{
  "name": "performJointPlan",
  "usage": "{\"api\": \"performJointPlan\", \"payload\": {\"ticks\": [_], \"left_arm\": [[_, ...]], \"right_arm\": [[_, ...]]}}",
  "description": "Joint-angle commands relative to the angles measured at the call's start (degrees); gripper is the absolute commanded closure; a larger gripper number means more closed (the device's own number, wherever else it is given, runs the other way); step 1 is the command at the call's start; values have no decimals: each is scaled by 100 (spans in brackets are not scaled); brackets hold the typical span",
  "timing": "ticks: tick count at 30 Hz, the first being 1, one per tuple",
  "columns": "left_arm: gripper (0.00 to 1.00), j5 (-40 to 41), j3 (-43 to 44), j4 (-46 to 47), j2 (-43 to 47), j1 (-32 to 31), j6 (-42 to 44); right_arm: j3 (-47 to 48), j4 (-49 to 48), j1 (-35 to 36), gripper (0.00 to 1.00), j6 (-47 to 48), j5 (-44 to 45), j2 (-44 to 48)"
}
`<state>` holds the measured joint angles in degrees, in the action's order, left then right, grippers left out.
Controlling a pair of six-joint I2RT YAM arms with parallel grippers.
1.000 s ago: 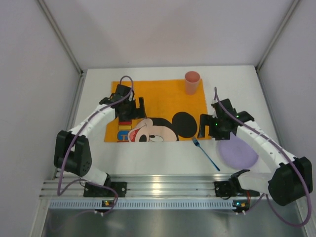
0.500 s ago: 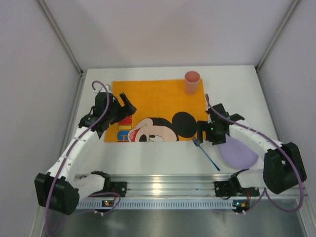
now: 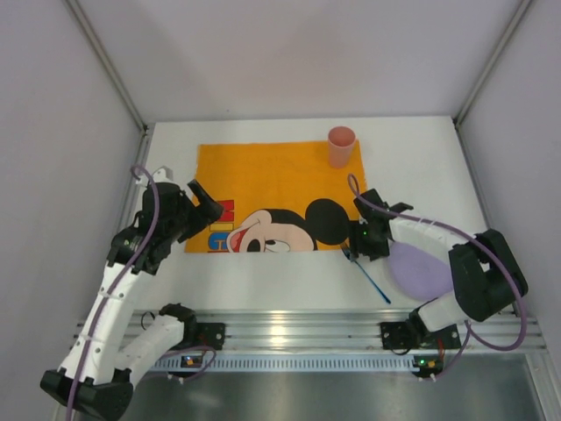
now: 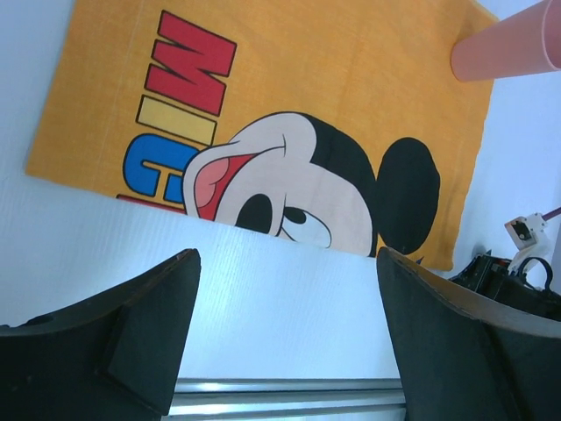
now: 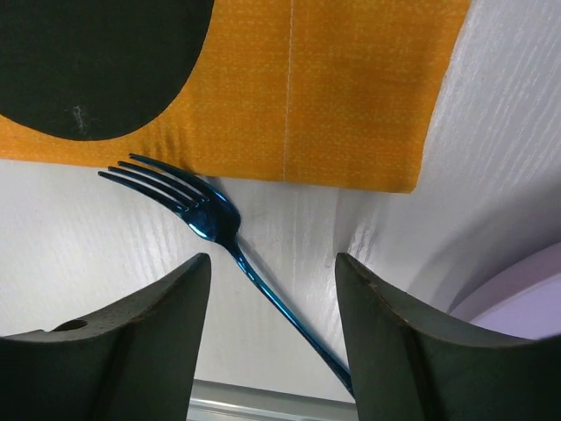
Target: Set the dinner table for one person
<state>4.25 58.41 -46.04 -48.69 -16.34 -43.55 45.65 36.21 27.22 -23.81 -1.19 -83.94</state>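
The white dinner table [image 3: 263, 272] carries an orange mouse-print placemat [image 3: 280, 175] with a pink cup [image 3: 341, 146] on its far right corner. A blue fork [image 3: 368, 272] lies just off the mat's near right corner, beside a lilac plate [image 3: 421, 267]. My right gripper [image 3: 361, 239] hovers low over the fork [image 5: 215, 219], open [image 5: 273, 263]; the handle runs between its fingers without touching them. My left gripper [image 3: 200, 203] is open and empty [image 4: 285, 263], at the mat's [image 4: 307, 79] left edge above bare table.
A ridged silver rail [image 3: 280, 333] runs along the table's near edge, also seen in the left wrist view [image 4: 289, 395]. Grey walls close in the left, right and far sides. The right arm partly covers the plate [image 5: 526, 307].
My left arm has drawn back from over the mat to its left edge. The right gripper has come down and nearer over the fork, and its jaws have narrowed.
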Motion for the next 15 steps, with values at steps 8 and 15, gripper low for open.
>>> {"api": "performJointPlan", "payload": {"ticks": [8,15], "left_arm": [[14,331,-110,-696,719,-10,-523],[14,296,-400,-696,870,-10,-514]], "right_arm": [[23,-8,432,50,-430,462,-377],[84,-35,749,69,-625,480,-623]]}}
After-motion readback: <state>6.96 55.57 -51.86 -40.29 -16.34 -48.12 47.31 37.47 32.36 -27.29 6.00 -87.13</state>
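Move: The fork lies slantwise under the open right fingers, its neck between them; its middle is about 4 cm back, 1 cm to the right and 2 cm below the hand. The placemat's middle is some 16 cm ahead and 22 cm left, the plate's about 3 cm back and 15 cm right, and the cup stands roughly 24 cm ahead, 7 cm left. From the left hand the fork is some 38 cm right, 8 cm back and 24 cm down. The right hand stays almost in place over the fork's neck, sinking barely 1 cm with its left side rolling down some 5 degrees, while the half-open fingers close in around the neck, the left finger pushing it to the right and a clear gap still left between the tips. Meanwhile the empty left hand draws back about 3.5 cm and slightly left, away from the placemat, fingers staying open. ##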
